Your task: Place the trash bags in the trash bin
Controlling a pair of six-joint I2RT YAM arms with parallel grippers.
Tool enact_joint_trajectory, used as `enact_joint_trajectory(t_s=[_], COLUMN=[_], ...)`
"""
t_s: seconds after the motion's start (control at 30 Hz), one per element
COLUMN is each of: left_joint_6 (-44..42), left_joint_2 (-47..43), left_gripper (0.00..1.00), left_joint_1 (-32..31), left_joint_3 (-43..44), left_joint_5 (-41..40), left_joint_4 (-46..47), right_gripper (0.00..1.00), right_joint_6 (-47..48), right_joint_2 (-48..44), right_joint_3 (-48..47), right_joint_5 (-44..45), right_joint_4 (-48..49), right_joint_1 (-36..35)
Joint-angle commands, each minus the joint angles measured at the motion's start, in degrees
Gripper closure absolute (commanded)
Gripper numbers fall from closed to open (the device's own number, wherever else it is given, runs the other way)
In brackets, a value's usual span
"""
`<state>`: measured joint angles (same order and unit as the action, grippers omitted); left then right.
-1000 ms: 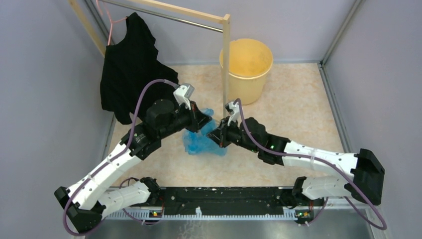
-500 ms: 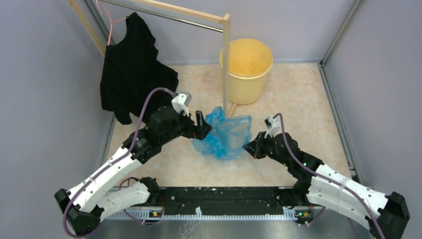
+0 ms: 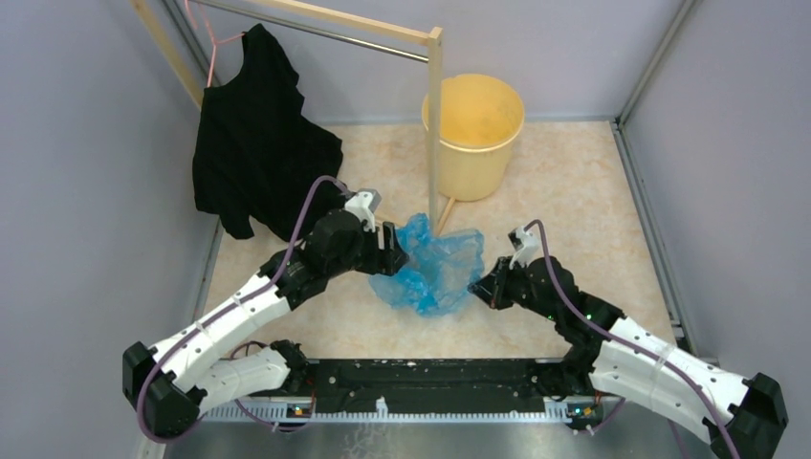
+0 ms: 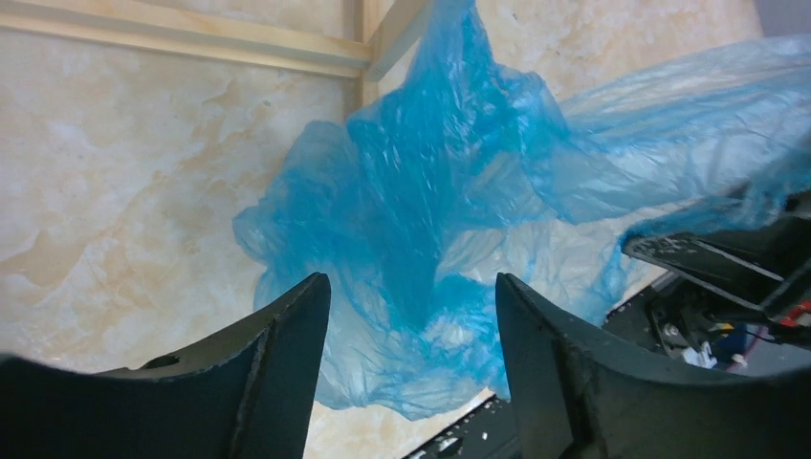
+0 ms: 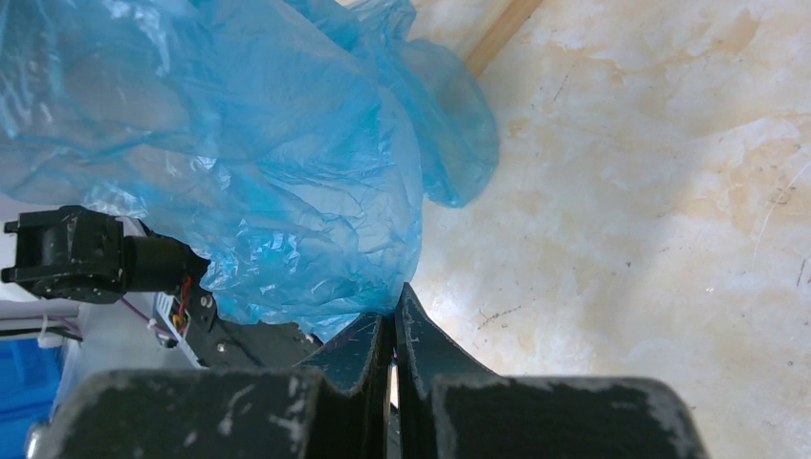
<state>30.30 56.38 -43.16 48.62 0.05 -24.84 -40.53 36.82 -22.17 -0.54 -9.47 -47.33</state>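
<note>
A crumpled blue trash bag [image 3: 430,270] lies on the marble-look floor between my two arms, in front of the rack post. The trash bin [image 3: 469,163], a pale yellow-orange bucket, stands behind the post at the back. My left gripper [image 3: 392,251] is at the bag's left side and is open; in the left wrist view the bag [image 4: 430,201] spreads just beyond the left gripper [image 4: 411,287]. My right gripper [image 3: 483,280] is shut on the bag's right edge. In the right wrist view the right gripper [image 5: 394,304] pinches the blue film [image 5: 239,163].
A wooden rack post [image 3: 435,124] stands directly between the bag and the bin. A black garment [image 3: 253,143] hangs on a pink hanger at the back left. Grey walls enclose the floor. The rack's base bar [image 4: 191,38] lies on the floor behind the bag.
The left gripper has opened and let go of the bag. The right arm pulled right with the bag's edge, stretching the bag out. The left arm has since edged towards the bag.
</note>
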Motion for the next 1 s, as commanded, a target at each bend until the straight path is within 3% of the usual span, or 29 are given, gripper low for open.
enact_joint_trajectory(t_s=[0.0,0.07,0.17,0.27,0.4,0.47,0.57,0.67,0.77,0.97], left_joint_6=[0.0,-0.1,0.7,0.9,-1.8,-5.4,-10.0,-9.4,-6.8,0.6], left_joint_2=[2.3,3.4,4.8,5.2,5.8,7.5,9.7,8.0,1.0,-7.7], left_gripper=[0.35,0.45,0.70,0.89,1.00,1.00,1.00,1.00,1.00,1.00], left_joint_1=[0.1,0.1,0.2,0.2,0.5,0.7,0.7,0.6,0.6,0.6], left_joint_3=[-0.7,-0.8,-0.4,0.9,7.0,16.5,36.2,47.0,38.8,8.5], left_joint_5=[-5.1,-5.3,-4.6,-5.0,-1.7,3.4,13.1,24.3,24.7,14.0], left_joint_4=[1.8,1.8,1.5,0.5,-0.4,-2.9,-5.5,0.8,10.7,8.7], right_gripper=[1.00,1.00,1.00,1.00,1.00,1.00,1.00,1.00,1.00,1.00], right_joint_6=[0.1,-0.1,-0.2,0.0,2.6,8.5,17.6,21.9,23.2,12.2], right_joint_2=[-0.6,-1.3,-2.6,-3.6,-3.3,-2.1,1.8,3.6,-1.3,-11.6], right_joint_3=[-1.4,-1.1,-1.0,-1.1,-5.5,-14.1,-38.8,-56.1,-54.4,-26.5], right_joint_5=[-1.6,-1.6,-1.2,0.3,7.0,10.4,15.1,9.0,2.3,6.8], right_joint_4=[1.0,0.5,-0.8,-2.6,-7.9,-13.3,-25.4,-28.1,-21.8,-25.4], right_joint_1=[0.5,0.5,0.5,0.5,0.5,0.5,0.6,0.5,0.5,0.5])
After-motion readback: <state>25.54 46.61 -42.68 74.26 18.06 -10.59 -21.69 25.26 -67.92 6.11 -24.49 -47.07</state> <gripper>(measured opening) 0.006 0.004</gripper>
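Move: The bunched middle of the blue trash bag lies about 6 cm to the right of the open left fingers, roughly level fore and aft and some 10 cm below; from the right hand, which already holds its edge, that middle is about 10 cm left, 5 cm ahead and 4 cm lower. From the left hand, the trash bin stands some 25 cm ahead and 16 cm right, its middle 9 cm lower, and the rack post's foot 11 cm ahead, 8 cm right and 19 cm below. The left hand first sinks about 3 cm and eases slightly forward while its fingers close and pinch the near part of the trash bag, the right hand keeping its shut grip almost in place. Then both arms whip the bag steeply upward, rising well over 30 cm and settling a few centimetres at the top as they draw back some 5 to 7 cm, the right hand also swinging about 10 cm to its right, and both wrists tip their fingers upward by about 40 degrees. ##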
